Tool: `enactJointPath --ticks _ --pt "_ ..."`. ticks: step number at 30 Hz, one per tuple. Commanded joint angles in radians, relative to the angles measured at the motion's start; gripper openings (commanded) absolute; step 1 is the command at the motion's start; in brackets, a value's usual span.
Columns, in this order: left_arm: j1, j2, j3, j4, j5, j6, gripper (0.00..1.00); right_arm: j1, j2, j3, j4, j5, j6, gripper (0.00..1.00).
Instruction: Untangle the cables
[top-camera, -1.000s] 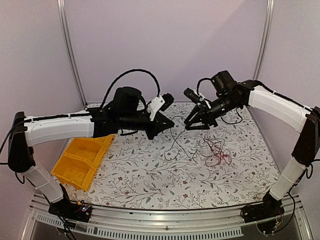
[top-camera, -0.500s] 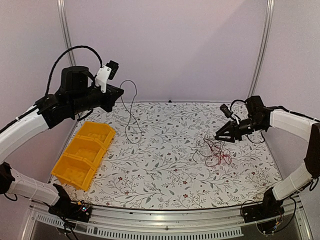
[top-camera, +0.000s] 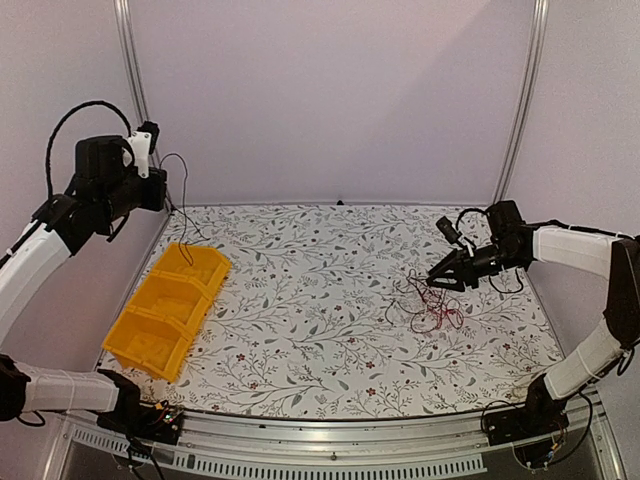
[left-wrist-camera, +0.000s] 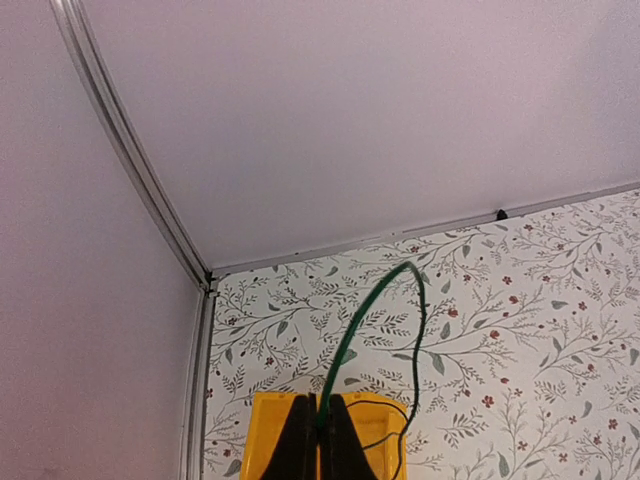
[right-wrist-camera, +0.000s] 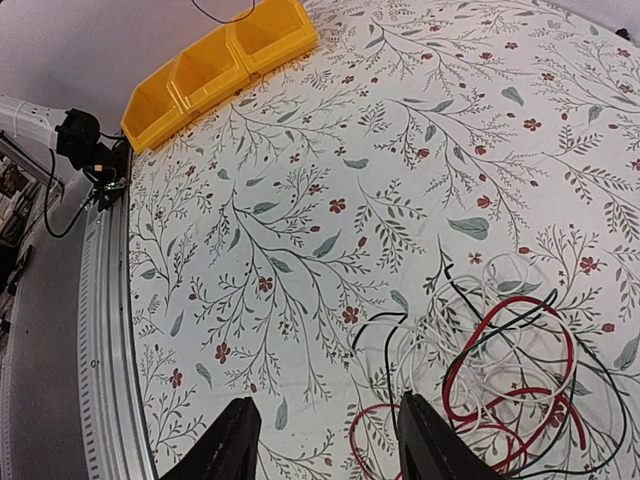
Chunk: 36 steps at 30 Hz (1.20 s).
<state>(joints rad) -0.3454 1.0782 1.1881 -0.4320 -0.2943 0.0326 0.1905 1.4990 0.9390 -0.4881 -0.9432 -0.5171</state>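
A tangle of thin red, black and white cables (top-camera: 432, 303) lies on the floral table at the right; it also shows in the right wrist view (right-wrist-camera: 510, 370). My right gripper (top-camera: 437, 282) is open and empty, above the tangle. My left gripper (top-camera: 160, 192) is raised high at the back left, shut on one thin dark cable (top-camera: 181, 210) that arches up and hangs down into the far compartment of the yellow bin (top-camera: 165, 308). In the left wrist view the shut gripper (left-wrist-camera: 320, 440) pinches this cable (left-wrist-camera: 385, 300) above the bin (left-wrist-camera: 265, 440).
The yellow bin with three compartments lies on the table's left side, also seen in the right wrist view (right-wrist-camera: 215, 65). Metal frame posts (top-camera: 130, 70) stand at the back corners. The table's front rail (top-camera: 330, 440) runs along the near edge.
My left gripper carried the single cable from the table's middle up and left to above the bin. My right gripper let go, moved right and down to the tangle, and now stays there.
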Motion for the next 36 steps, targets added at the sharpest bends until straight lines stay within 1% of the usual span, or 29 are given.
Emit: enactJointPath --ticks 1,6,15,22,25,29,36 --pt "0.094 -0.005 -0.043 0.047 0.057 0.005 0.0 -0.001 0.007 -0.018 0.022 -0.002 -0.017 0.51" --pt "0.153 0.025 -0.074 0.094 0.118 -0.005 0.0 -0.002 0.01 -0.02 0.016 0.004 -0.023 0.51" --pt "0.218 0.059 -0.116 0.152 0.173 -0.015 0.0 -0.001 0.01 -0.026 0.016 0.017 -0.03 0.51" --pt "0.239 0.088 -0.161 0.18 0.211 -0.031 0.0 -0.002 0.025 -0.025 0.009 0.02 -0.04 0.51" --pt "0.242 0.093 -0.193 0.182 0.214 -0.061 0.0 -0.002 0.034 -0.022 0.003 0.02 -0.045 0.5" --pt "0.244 0.06 -0.239 0.178 0.231 -0.081 0.0 -0.002 0.039 -0.022 0.001 0.019 -0.051 0.5" --pt "0.244 -0.055 -0.278 0.137 0.22 -0.094 0.0 -0.001 0.064 -0.013 -0.013 0.005 -0.059 0.5"
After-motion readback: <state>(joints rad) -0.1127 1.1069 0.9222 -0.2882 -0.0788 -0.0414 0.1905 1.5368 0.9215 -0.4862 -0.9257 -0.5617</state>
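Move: The left hand already holds the green cable high up; the yellow box's far compartment lies about 12 cm ahead, 4 cm to its left and 33 cm below. The middle compartment is roughly level with the hand fore-and-aft, 8 cm left and just as low. The right hand hangs open, the tangled red, white and green cables some 6 cm ahead of it and 13 cm below. Left hand lowers the held cable 10 cm towards the far compartment, drifting left 5 cm; right sinks 2 cm. ##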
